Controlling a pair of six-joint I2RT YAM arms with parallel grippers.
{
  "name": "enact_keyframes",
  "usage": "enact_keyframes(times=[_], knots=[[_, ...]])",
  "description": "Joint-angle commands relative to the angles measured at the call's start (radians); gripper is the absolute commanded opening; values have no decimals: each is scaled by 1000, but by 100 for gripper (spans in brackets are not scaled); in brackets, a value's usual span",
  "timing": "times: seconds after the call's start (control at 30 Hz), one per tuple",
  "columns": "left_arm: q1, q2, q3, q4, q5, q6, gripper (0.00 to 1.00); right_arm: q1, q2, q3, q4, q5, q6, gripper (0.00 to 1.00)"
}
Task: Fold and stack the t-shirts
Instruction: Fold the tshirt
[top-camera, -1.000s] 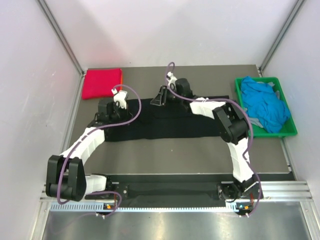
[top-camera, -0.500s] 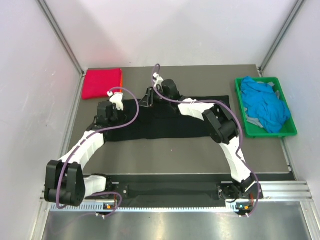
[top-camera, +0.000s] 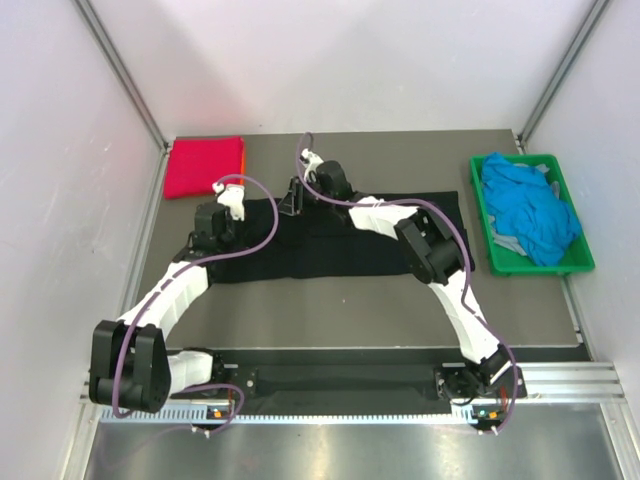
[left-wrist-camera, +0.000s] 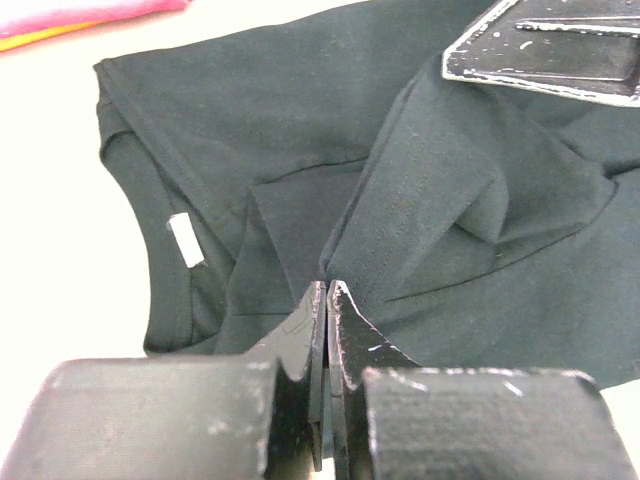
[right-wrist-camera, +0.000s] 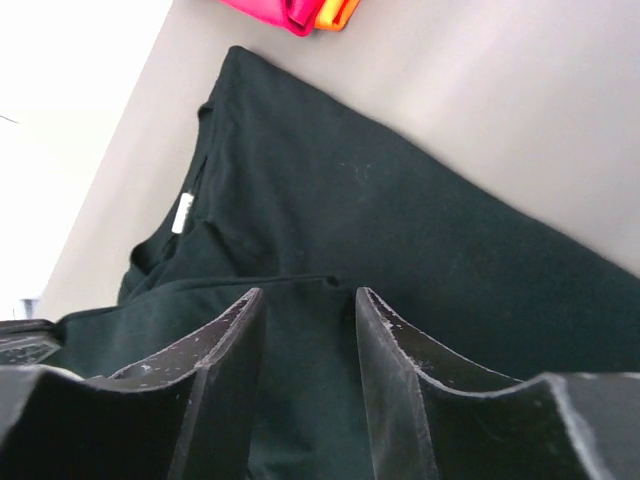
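A large black t-shirt (top-camera: 340, 245) lies spread across the middle of the table, with its white neck label (left-wrist-camera: 185, 240) at the left end. My left gripper (top-camera: 214, 228) is at that left end; in the left wrist view its jaws (left-wrist-camera: 327, 285) are shut on a raised fold of the black cloth. My right gripper (top-camera: 296, 196) is at the shirt's far edge; in the right wrist view (right-wrist-camera: 310, 295) it is open, with black cloth lying between the fingers. A folded magenta-red shirt (top-camera: 204, 166) lies at the back left on an orange one (right-wrist-camera: 335, 12). Blue shirts (top-camera: 528, 208) fill the crate.
A green plastic crate (top-camera: 578, 262) stands at the right edge of the table. White walls and metal posts close in the back and sides. The arm bases sit on the rail at the near edge. Bare grey table shows in front of the black shirt.
My right gripper has moved left along the far edge of the black shirt, toward the neck end. My left gripper has moved a little to the left.
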Motion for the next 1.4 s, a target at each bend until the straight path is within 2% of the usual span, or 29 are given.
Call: enact_keyframes(times=[0.0,0.2,0.4,0.8,1.13,1.23,1.37], knots=[[-3,-5,5,42,-50,21,0,14,16,63,6,13,-45,43],[-3,-2,6,45,-58,27,0,13,57,123,-33,-18,-65,45],[-3,15,17,66,-64,35,0,13,62,124,-27,-35,-66,40],[-3,30,24,76,-66,34,0,2,89,138,-31,-58,-65,44],[-3,17,18,82,-76,46,0,-3,120,178,-60,-53,-57,42],[-3,18,18,85,-76,44,0,-3,118,175,-56,-53,-62,32],[-3,33,18,92,-73,43,0,-4,91,126,-5,-55,-63,5]])
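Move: Under and just beyond the right hand's part-open fingers, about 3 cm lower and 1 cm forward and left, lies the black t-shirt's folded edge. The red folded stack is some 20 cm to the left and 10 cm farther out. From the left hand, already pinching the same edge, the right hand's grasping spot is about 11 cm right, 5 cm ahead and a little lower; the white label lies roughly 6 cm left and 4 cm ahead of the left hand. The right fingers pinch the t-shirt's folded edge at the very end: the hand first eases down about 1 cm and hovers with its fingers part open, then sinks another 2.5 cm or so onto the cloth and closes. Meanwhile the left hand keeps its pinch farther back along that edge, shifting only about 1 cm left. ##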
